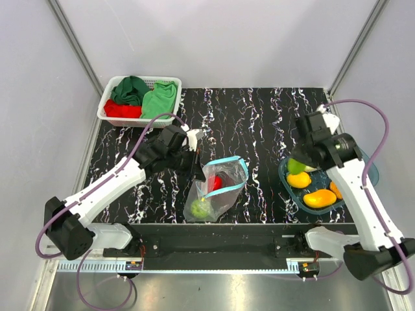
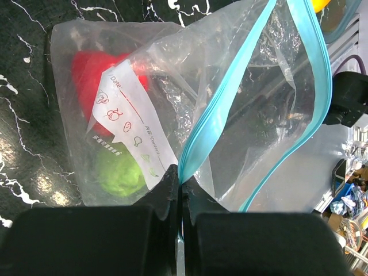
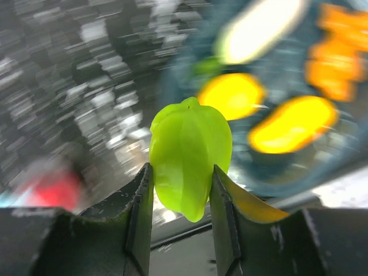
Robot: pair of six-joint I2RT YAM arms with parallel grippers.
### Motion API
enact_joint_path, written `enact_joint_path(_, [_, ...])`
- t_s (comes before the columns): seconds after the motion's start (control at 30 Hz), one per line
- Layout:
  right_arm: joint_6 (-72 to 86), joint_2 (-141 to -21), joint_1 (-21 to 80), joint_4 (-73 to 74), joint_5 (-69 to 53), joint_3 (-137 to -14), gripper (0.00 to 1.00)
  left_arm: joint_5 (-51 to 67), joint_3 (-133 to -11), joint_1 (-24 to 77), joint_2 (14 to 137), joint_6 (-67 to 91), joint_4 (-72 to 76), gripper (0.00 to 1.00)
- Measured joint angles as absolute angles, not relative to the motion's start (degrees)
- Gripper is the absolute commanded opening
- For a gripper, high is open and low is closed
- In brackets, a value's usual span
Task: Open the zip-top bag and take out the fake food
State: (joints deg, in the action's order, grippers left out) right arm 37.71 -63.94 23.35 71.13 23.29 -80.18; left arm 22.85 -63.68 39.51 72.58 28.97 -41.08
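Note:
The clear zip-top bag (image 1: 224,188) stands open in the table's middle, its light blue zip strip (image 2: 230,92) spread wide. My left gripper (image 2: 181,181) is shut on that strip at the bag's left corner (image 1: 196,173). Inside the bag lie a red piece (image 2: 95,69) and a green piece (image 2: 118,172) of fake food. My right gripper (image 3: 181,169) is shut on a lime-green ribbed fruit (image 3: 190,149) and hangs over the left end of the teal tub (image 1: 284,173). The right wrist view is blurred.
The tub holds yellow (image 1: 299,179) and orange (image 1: 320,198) pieces and a pale one (image 3: 261,29). A white basket (image 1: 102,109) with red and green cloths (image 1: 159,97) stands at the back left. Grey walls enclose the table on three sides.

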Motion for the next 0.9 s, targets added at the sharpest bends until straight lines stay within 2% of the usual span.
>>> enact_joint_path(0.1, [34.72, -65.93, 12.97, 72.10, 24.58, -78.00, 0.00, 22.90, -63.68, 39.51, 72.47, 29.23, -41.10, 0.00])
enact_joint_path(0.2, [31.68, -68.47, 3.07, 71.48, 23.68, -75.22, 0.13, 22.94, -63.68, 39.51, 72.38, 29.69, -41.10, 0.00])
enact_joint_path(0.27, [30.15, -71.75, -2.52, 70.35, 22.85, -73.45, 0.15, 22.94, -63.59, 39.51, 72.07, 29.95, -41.08, 0.00])
enact_joint_path(0.33, [28.91, -75.83, -6.00, 68.93, 22.63, -71.96, 0.31, 23.22, -63.59, 39.51, 71.66, 30.09, -41.08, 0.00])
enact_joint_path(0.43, [27.55, -81.03, -7.68, 66.70, 21.85, -70.94, 0.66, 23.81, -63.59, 39.51, 71.20, 30.46, -40.88, 0.00])
enact_joint_path(0.5, [26.24, -83.53, -7.88, 65.12, 21.41, -70.89, 0.76, 23.99, -63.59, 39.51, 71.18, 30.70, -40.62, 0.00])
enact_joint_path(0.53, [26.24, -84.12, -7.90, 64.62, 21.26, -70.89, 0.84, 24.12, -63.59, 39.51, 71.18, 30.89, -40.56, 0.00])
enact_joint_path(0.73, [24.60, -84.14, -7.88, 63.51, 18.72, -70.85, 1.00, 24.27, -63.59, 39.51, 71.18, 31.35, -40.32, 0.00])
enact_joint_path(0.9, [24.05, -77.49, -2.63, 63.70, 13.67, -70.83, 1.00, 24.67, -63.59, 39.51, 71.48, 31.33, -40.12, 0.00])
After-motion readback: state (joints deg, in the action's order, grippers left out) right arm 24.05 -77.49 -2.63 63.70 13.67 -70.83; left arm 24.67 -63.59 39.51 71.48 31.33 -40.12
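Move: Over the near-left side of the blue bin, the right hand still holds the green pepper; the bin's middle is roughly 17 cm to its right, 4 cm ahead and 19 cm below. In the bin, the round yellow fruit lies about 5 cm right and 4 ahead, the white radish 10 right and 9 ahead, the mango 14 right and 4 back. From the left hand, the bin's middle is some 51 cm right and 8 ahead. Swinging quickly right and down, about 13 cm each way, the right hand carries the green pepper into the blue bin, tipping its fingers more steeply down by some 25 degrees. There the fingers spread wide and let go of the pepper; the empty hand then lifts a little and starts back left. The left hand keeps its pinch on the bag's zip rim. ##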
